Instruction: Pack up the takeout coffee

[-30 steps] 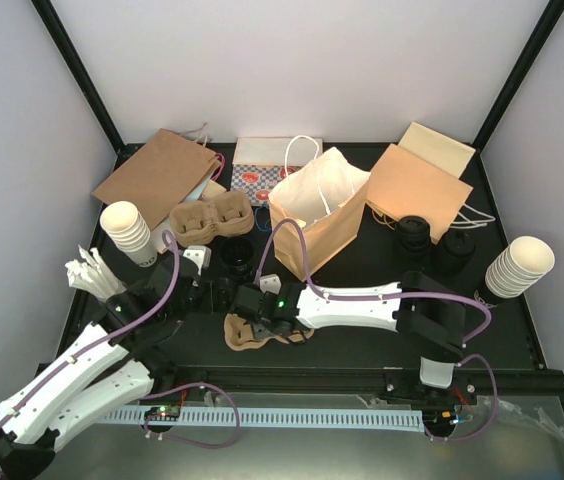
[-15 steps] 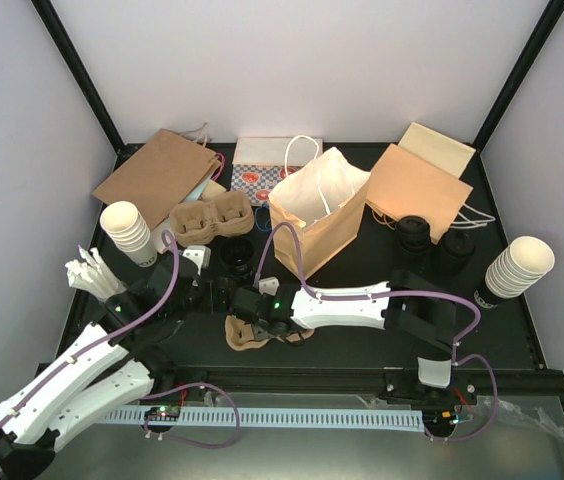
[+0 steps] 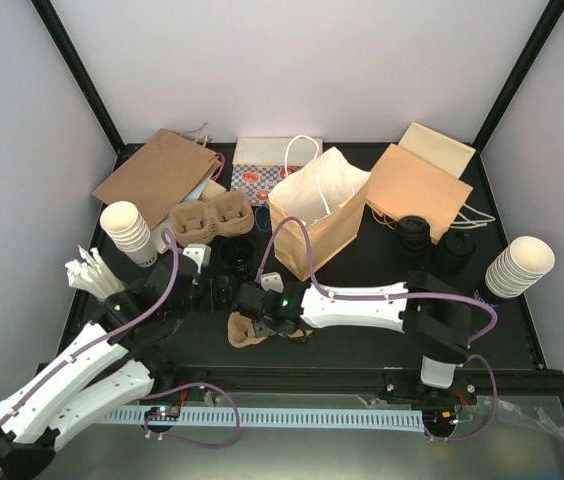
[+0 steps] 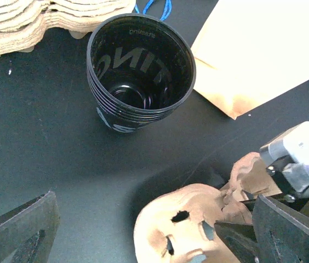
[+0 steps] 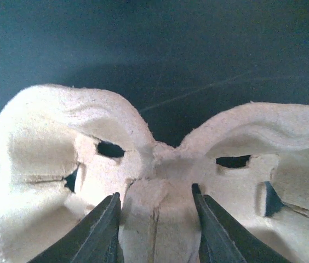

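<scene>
Two stacks of black lids (image 3: 413, 230) (image 3: 455, 248) stand at the back right, far from both grippers. A brown pulp cup carrier (image 3: 245, 332) (image 5: 50, 137) (image 4: 182, 230) lies at the front centre. My right gripper (image 3: 262, 322) (image 5: 155, 193) is shut on the carrier's raised centre ridge, one finger on each side. My left gripper (image 3: 217, 292) (image 4: 154, 230) hangs wide open just left of it, holding nothing. A stack of lidless black cups (image 3: 235, 255) (image 4: 138, 104) stands just beyond the left gripper.
An open paper bag (image 3: 317, 210) stands upright at centre back. Flat brown bags (image 3: 157, 175) (image 3: 417, 185) and a patterned bag (image 3: 262, 180) lie behind. A pile of spare carriers (image 3: 210, 218) sits back left. Cream cup stacks (image 3: 127, 230) (image 3: 520, 265) flank the table.
The right gripper's fingers have drawn in onto the carrier's centre ridge, and the carrier has shifted slightly right. The left arm has hardly moved and stays open.
</scene>
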{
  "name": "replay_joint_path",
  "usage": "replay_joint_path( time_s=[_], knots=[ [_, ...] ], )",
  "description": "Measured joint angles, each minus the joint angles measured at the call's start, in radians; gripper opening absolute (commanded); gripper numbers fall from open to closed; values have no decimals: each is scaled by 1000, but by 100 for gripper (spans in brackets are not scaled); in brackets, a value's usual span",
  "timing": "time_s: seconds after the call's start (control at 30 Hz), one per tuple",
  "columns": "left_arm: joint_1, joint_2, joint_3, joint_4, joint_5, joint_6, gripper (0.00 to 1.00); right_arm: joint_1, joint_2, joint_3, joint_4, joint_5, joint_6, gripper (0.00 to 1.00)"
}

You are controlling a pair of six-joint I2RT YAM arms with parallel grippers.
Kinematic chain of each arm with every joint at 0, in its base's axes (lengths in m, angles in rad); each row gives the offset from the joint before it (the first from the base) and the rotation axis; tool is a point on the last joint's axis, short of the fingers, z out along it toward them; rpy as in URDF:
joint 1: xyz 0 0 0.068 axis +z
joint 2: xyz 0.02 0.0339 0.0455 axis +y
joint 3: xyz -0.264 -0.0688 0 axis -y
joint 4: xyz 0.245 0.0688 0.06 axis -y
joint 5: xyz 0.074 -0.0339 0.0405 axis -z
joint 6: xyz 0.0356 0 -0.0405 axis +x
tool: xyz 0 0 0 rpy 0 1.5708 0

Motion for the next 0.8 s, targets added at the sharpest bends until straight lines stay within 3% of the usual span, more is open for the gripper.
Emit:
replay_joint_path(
  time_s=[0.8],
  knots=[
    [2,19,155,-66,-39,28,99,0,-223,-5,-56,66,-116,37]
  ],
)
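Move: Held in the right hand is the cup carrier, pinched at its middle ridge. From this hand the open paper bag stands roughly 20 cm ahead and 9 cm right, its middle some 6 cm higher; the black cup is about 14 cm ahead and 7 cm left, at nearly hand height; the stacked carriers are some 25 cm ahead and 13 cm left. The bag's middle lies 16 cm ahead, 19 cm right and 6 cm below the left hand. Raising the cup carrier by its middle ridge, the right hand goes almost straight up about 8 cm, fingers keeping their grip, and tilts some 10 degrees so that the fingertips swing a little forward. The left hand, empty and wide open, rises about 5 cm beside the carrier's left end, also tipping slightly up. ##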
